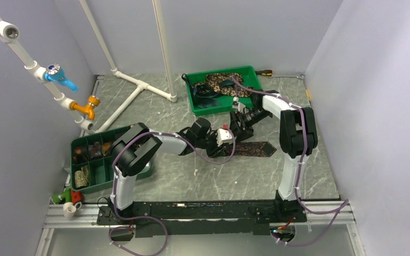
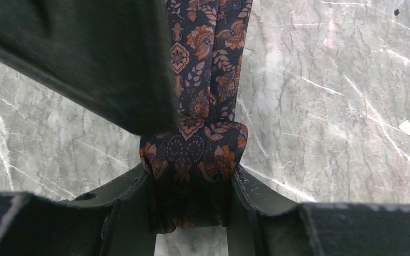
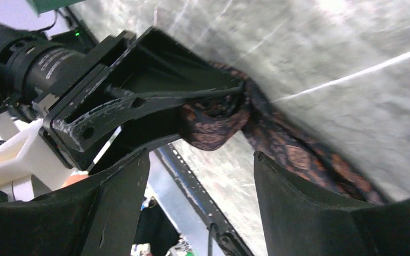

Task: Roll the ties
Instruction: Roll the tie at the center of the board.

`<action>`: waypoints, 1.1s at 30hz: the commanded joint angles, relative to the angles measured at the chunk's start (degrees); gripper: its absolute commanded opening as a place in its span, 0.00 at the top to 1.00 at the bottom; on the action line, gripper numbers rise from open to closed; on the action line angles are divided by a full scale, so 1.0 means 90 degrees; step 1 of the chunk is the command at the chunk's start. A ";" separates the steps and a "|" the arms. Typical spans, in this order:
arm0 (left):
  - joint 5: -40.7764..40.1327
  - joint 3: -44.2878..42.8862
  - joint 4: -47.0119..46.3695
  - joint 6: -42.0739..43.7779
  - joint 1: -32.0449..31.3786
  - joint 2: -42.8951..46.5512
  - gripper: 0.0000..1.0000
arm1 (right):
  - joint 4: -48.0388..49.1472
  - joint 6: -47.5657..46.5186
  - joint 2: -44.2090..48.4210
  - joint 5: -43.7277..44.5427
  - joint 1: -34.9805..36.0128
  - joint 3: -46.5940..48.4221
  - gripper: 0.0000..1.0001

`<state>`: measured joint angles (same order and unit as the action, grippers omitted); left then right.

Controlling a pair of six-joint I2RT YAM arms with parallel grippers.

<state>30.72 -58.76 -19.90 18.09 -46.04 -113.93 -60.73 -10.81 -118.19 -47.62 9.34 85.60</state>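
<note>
A dark tie (image 1: 256,149) with an orange paisley pattern lies flat on the marble table, its pointed end to the right. Its left end is wound into a small roll (image 2: 192,154). My left gripper (image 2: 192,176) is shut on that roll, one finger pressed against each side. In the right wrist view the roll (image 3: 213,122) bulges out of the left gripper's fingers (image 3: 139,106). My right gripper (image 3: 200,157) stands open just beside the roll, with nothing between its fingers. From above, the left gripper (image 1: 228,145) and right gripper (image 1: 238,125) meet at the tie's left end.
A green tray (image 1: 200,109) at the back holds more ties, one of them tan-and-brown mottled (image 1: 221,82). A green compartment box (image 1: 83,184) with rolled items sits at the left. White pipes (image 1: 133,90) cross the back left. Walls enclose the table.
</note>
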 commanded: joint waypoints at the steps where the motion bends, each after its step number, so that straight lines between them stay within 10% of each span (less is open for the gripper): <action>1: -0.0729 0.0284 0.1700 0.0136 -0.0011 -0.0432 0.78 | -0.0037 -0.0046 0.0305 -0.0917 0.0166 -0.0500 0.27; 15: -0.0565 0.0203 0.1776 0.0270 -0.0015 -0.0493 0.76 | 0.1167 0.0569 -0.0365 -0.0381 0.0333 -0.0558 0.59; 19: -0.0532 0.0134 0.1850 0.0275 -0.0015 -0.0456 0.73 | 0.1210 0.0489 -0.0384 -0.0133 0.0320 -0.0693 1.00; 22: -0.0267 0.0251 0.1644 0.0180 0.0026 -0.0197 0.57 | 0.1112 0.0310 -0.0406 0.0377 0.0297 -0.0759 1.00; 25: -0.0124 0.0435 0.1104 0.0054 0.0055 0.0215 0.14 | 0.1089 0.0234 -0.0456 0.0942 0.0216 -0.0773 1.00; 33: -0.0123 0.0439 0.0214 -0.0011 0.0111 0.1356 0.00 | 0.1096 0.0209 -0.0715 0.1697 0.0007 -0.0460 1.00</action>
<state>30.20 -56.03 -15.97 19.16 -45.89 -108.14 -56.69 -6.20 -121.21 -45.28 10.17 79.35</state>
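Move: The rolled part of the tie is still pinched between the left fingertips, right at that hand's point. From the open right hand, its middle lies about 4 cm back, 5 cm to the left and 4 cm lower. The flat tail's tip is some 13 cm to the right of the right hand, 1 cm back and 6 cm below. The green tray's middle is about 25 cm ahead of that hand, 5 cm left and 5 cm below. The tie roll is passed over: the right hand draws back about 3 cm, goes left and down onto it, and shuts its fingers on the cloth at the roll's edge. Only then does the left open wide and back off a couple of centimetres left and up, with a little backward drift, while the right, keeping its pinch, carries on right and down about 3 cm towards the tail. ##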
